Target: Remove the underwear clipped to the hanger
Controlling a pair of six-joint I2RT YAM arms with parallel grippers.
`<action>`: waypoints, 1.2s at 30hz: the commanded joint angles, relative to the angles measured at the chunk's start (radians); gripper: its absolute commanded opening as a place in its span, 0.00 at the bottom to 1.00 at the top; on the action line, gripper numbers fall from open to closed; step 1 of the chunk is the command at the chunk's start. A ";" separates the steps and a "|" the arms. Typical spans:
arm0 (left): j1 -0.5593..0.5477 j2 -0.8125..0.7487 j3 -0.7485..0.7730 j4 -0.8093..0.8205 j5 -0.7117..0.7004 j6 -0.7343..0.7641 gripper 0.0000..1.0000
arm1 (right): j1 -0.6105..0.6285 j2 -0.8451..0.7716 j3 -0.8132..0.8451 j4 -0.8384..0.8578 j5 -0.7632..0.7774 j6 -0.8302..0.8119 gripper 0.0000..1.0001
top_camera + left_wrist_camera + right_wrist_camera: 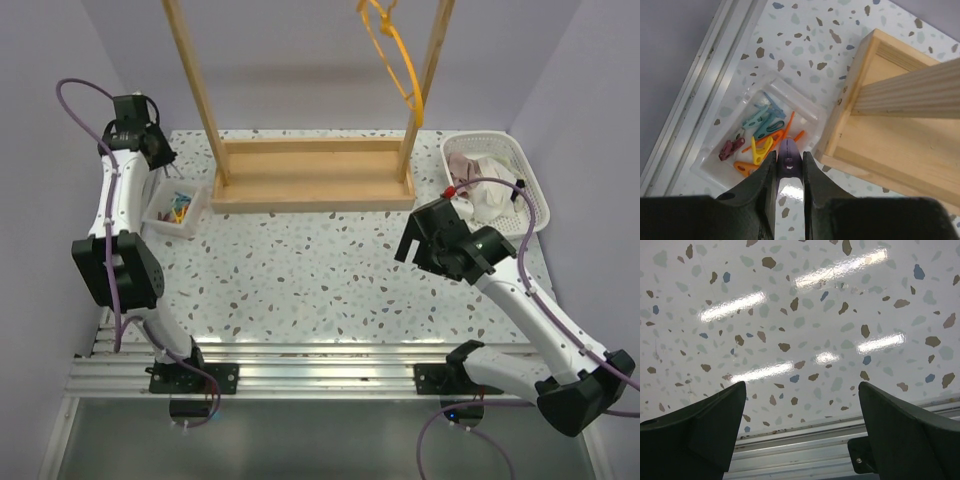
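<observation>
The yellow-orange hanger (393, 55) hangs bare from the top of the wooden rack at the back right. The underwear is out of view on it, and I cannot pick it out elsewhere. My left gripper (160, 160) hovers at the back left over a clear tray. In the left wrist view, the left gripper (789, 156) is shut on a dark purple clothes clip (788, 149), whose tip pokes out past the jaws. My right gripper (425, 245) is right of centre above the speckled table. In the right wrist view, the right gripper (801, 385) stands wide open with nothing in it.
The clear tray (805, 107) holds several coloured clips (762, 142). The wooden rack base (310, 175) spans the back of the table. A white slotted basket (530, 185) with white and pinkish cloths stands at the back right. An aluminium rail (805, 455) runs along the near edge.
</observation>
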 commanded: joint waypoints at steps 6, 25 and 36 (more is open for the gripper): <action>0.036 0.166 0.027 0.007 -0.047 0.006 0.00 | -0.014 0.002 -0.010 0.052 -0.034 -0.068 0.98; -0.032 -0.123 -0.119 0.049 0.286 -0.035 1.00 | -0.025 -0.011 0.117 0.110 -0.069 -0.258 0.98; -0.230 -0.382 -0.323 0.270 0.625 -0.112 1.00 | -0.025 -0.030 0.367 0.038 -0.159 -0.364 0.98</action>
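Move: My left hand, still holding the purple clip, has the clip box about 3 cm ahead, 3 cm to its left and some 20 cm below. The wooden tray's middle is roughly 15 cm ahead of that hand and 35 cm to its right, some 20 cm down; the foot of the tray's left post is about 14 cm ahead and 8 cm right, at similar depth. From my right hand the clip box lies some 64 cm left, 26 cm ahead and 16 cm below. I lower my left hand about 10 cm towards the clip box, tipping the fingers steeper, and open wide to let go of the purple clip. Then I lift some 17 cm while swinging about 20 cm right and a little back, fingers turning clockwise and levelling, away from the box towards the tray. Late on, my empty right hand, still open, rises 10 cm. ##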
